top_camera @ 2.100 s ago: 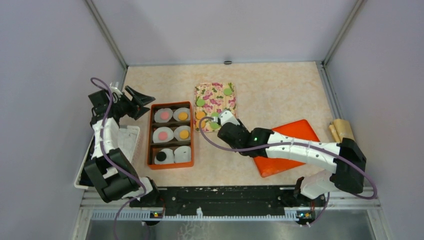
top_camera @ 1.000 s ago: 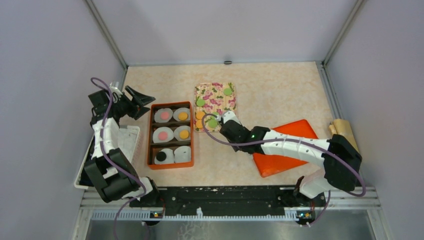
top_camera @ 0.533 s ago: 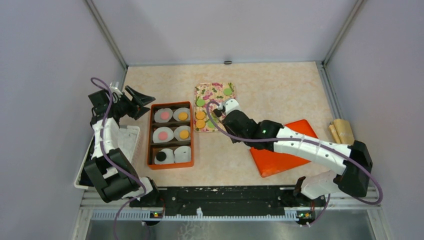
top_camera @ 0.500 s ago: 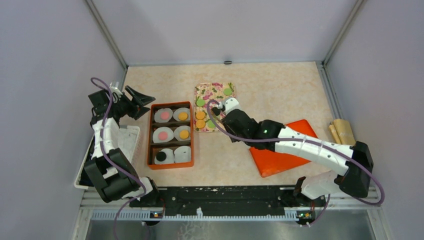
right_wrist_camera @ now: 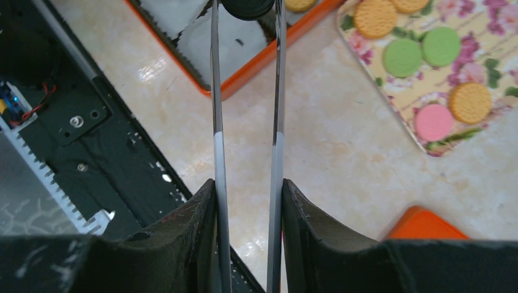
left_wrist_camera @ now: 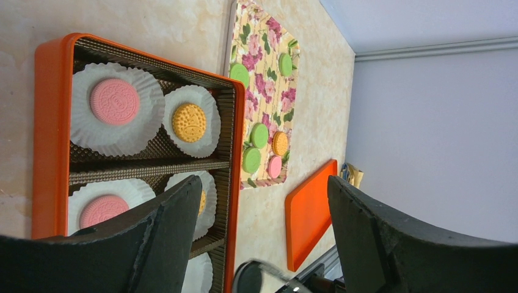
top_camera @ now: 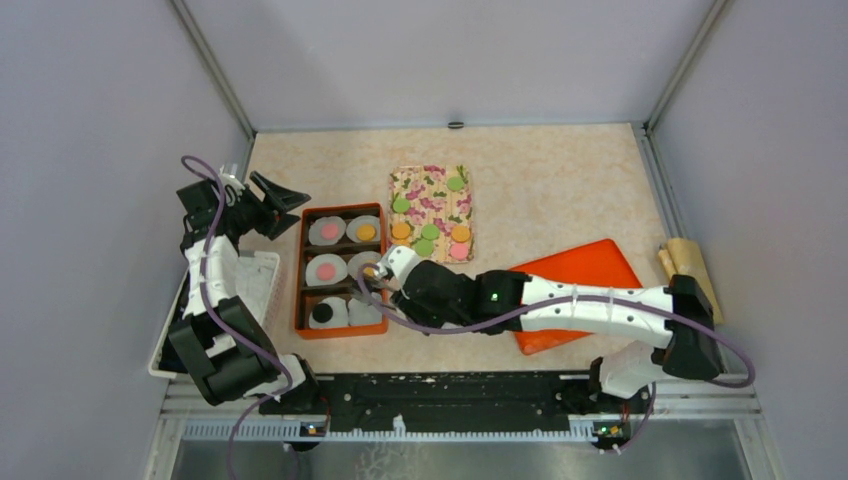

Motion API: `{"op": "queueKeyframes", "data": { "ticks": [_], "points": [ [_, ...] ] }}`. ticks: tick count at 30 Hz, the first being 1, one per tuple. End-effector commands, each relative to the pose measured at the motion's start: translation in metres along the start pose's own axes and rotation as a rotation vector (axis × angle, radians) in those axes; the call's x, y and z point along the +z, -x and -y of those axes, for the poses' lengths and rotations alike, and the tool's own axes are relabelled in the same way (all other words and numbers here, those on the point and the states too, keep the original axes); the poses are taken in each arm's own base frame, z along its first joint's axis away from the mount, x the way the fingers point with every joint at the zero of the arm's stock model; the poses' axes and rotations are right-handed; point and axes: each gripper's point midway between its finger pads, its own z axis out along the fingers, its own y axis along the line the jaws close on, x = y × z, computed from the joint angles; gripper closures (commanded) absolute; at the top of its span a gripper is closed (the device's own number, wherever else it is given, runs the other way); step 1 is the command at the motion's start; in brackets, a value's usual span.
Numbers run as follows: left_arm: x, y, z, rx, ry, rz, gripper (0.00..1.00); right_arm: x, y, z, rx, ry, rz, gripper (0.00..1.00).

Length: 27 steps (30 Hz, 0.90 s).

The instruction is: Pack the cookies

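Note:
My right gripper (right_wrist_camera: 247, 183) (top_camera: 412, 282) is shut on a pair of grey-white tongs (right_wrist_camera: 217, 110). The tongs' tips pinch a black cookie (right_wrist_camera: 247, 6) above a white liner (right_wrist_camera: 235, 52) in the near right cell of the orange box (top_camera: 300, 270). The box holds pink (top_camera: 329, 230), orange (top_camera: 366, 231) and black (top_camera: 322, 313) cookies on liners. Several green, orange and pink cookies lie on the floral sheet (top_camera: 437, 205), among them a green one (top_camera: 455, 183) and a pink one (right_wrist_camera: 432, 121). My left gripper (left_wrist_camera: 264, 183) (top_camera: 275, 200) hangs open left of the box, holding nothing.
An orange lid (top_camera: 585, 290) lies flat right of the box, partly under my right arm. A white basket (top_camera: 262, 285) stands at the left edge beside my left arm. A tan bundle (top_camera: 683, 262) rests against the right wall. The black base rail (right_wrist_camera: 73, 122) runs along the near edge.
My right arm has swung from the floral sheet leftward and nearer, carrying the tongs and the black cookie over the box's near right cell. The left arm has not moved.

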Motion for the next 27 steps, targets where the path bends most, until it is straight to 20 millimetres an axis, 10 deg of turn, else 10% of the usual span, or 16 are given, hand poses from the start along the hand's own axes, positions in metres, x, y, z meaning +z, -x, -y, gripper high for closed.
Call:
{"op": "queueKeyframes", "data": {
  "ticks": [1, 21, 27],
  "points": [
    [0.002, 0.002, 0.0, 0.012, -0.019, 0.004, 0.19, 0.004, 0.027, -0.03, 0.014, 0.102, 0.075, 1.0],
    [0.003, 0.001, -0.002, 0.016, -0.015, -0.002, 0.19, 0.023, -0.026, -0.021, -0.013, 0.046, -0.08, 0.95],
    [0.003, 0.0, -0.002, 0.016, -0.021, -0.008, 0.18, 0.019, -0.024, -0.018, -0.007, 0.035, -0.07, 0.67]
  ]
}}
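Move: From the right gripper, which holds the tongs with a black cookie in their tips, the empty right-hand paper cup in the near row of the box lies about 9 cm left, 3 cm ahead and some 16 cm below. The packed black cookie sits about 9 cm left of that cup, and an orange cookie about 9 cm beyond it, in the middle row. From the left gripper, the cup lies roughly 19 cm back, 14 cm right and 18 cm below. Lower the right gripper about 5 cm while drawing it back some 2 cm, so the tongs take the black cookie down into the empty near-row cup. Tip the tongs about 5 to 10 degrees steeper as they sink, ease off briefly partway, then finish the descent and hold there, keeping the grip shut on the tongs. ##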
